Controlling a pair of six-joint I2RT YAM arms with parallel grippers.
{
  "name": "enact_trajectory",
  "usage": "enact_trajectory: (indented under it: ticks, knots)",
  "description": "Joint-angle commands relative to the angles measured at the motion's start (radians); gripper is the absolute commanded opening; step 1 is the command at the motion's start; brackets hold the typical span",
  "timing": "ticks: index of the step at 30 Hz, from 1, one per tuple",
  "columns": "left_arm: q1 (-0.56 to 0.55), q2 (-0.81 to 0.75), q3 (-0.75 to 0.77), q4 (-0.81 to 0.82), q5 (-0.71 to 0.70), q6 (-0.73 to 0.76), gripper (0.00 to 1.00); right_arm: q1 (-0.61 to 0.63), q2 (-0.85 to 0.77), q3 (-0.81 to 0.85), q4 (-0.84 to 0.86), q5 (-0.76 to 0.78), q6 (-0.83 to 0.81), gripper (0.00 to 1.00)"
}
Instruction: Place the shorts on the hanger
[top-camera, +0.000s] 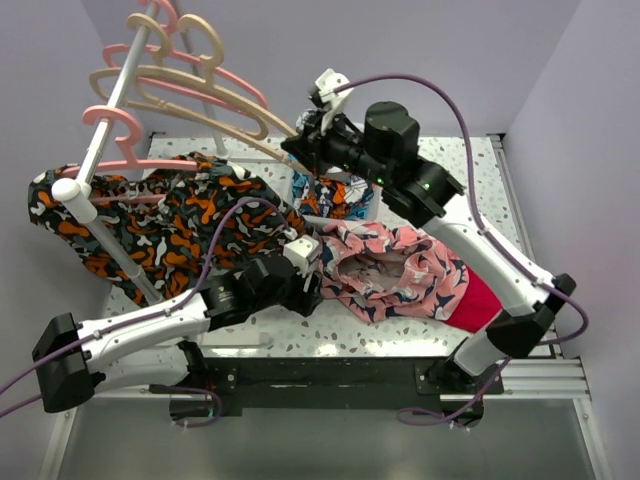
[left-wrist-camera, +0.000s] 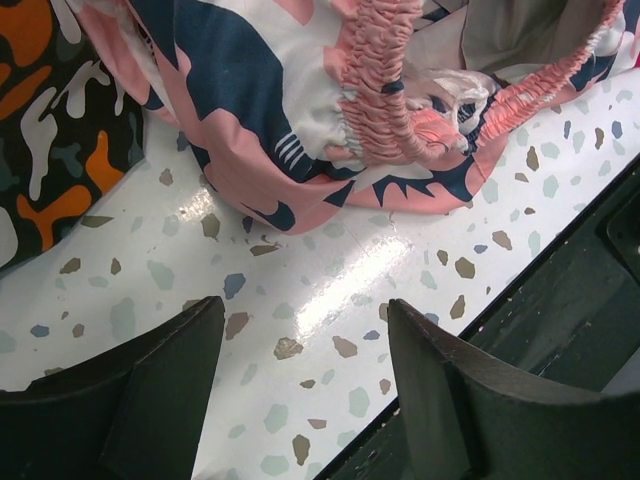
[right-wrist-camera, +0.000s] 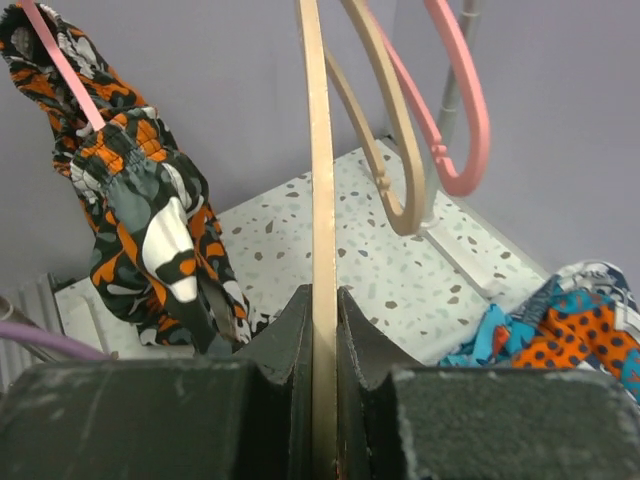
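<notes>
The shorts (top-camera: 395, 270), salmon-pink with a navy and white print, lie crumpled on the speckled table right of centre. In the left wrist view their gathered waistband (left-wrist-camera: 385, 90) lies just beyond my left gripper (left-wrist-camera: 305, 320). That gripper is open and low over bare table, with nothing between its dark fingers (left-wrist-camera: 165, 390). The beige hanger (right-wrist-camera: 319, 150) is off the rack at the upper left. My right gripper (right-wrist-camera: 323, 300) is raised at the back and shut on the hanger's thin bar. In the top view the right gripper (top-camera: 303, 143) sits at the hanger's right end.
A black-orange-white garment (top-camera: 160, 215) hangs on a pink hanger (top-camera: 120, 125) from the white rack rod (top-camera: 105, 110). A blue and orange cloth (top-camera: 335, 195) lies at the back centre. A red cloth (top-camera: 480, 300) pokes out under the shorts' right side. The table's front edge (left-wrist-camera: 560, 250) runs close by the left gripper.
</notes>
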Motion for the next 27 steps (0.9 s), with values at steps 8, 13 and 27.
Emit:
enact_trajectory:
  ticks: [8, 13, 27]
  knots:
    - [-0.004, 0.062, 0.076, 0.114, -0.005, -0.051, 0.69, -0.007, -0.314, -0.234, -0.003, 0.191, 0.013, 0.00]
    - [-0.004, 0.079, 0.082, 0.135, -0.011, -0.065, 0.69, -0.009, -0.476, -0.318, -0.094, 0.229, 0.052, 0.00]
    - [-0.003, 0.178, 0.154, 0.129, -0.118, -0.089, 0.66, -0.006, -0.794, -0.233, -0.695, 0.470, 0.274, 0.00]
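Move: My right hand holds the hanger by one end of its bar. The pink-and-navy shorts lie about 20 cm to its right, 2 cm farther out and some 43 cm below. From that hand, the clothes bin is roughly 27 cm ahead and 7 cm right, and the red cloth 45 cm right and 3 cm back. For my open left hand, the same shorts lie about 15 cm ahead, 18 cm right and 10 cm down. I keep my right fingers shut on the hanger and swing it right and back, farther from the rack, about 26 cm at nearly constant height, turning the hand some 20 degrees clockwise, until it is about level sideways with the shorts. Meanwhile my open left hand edges right and forward, about 4 cm, towards the waistband without gripping it. ##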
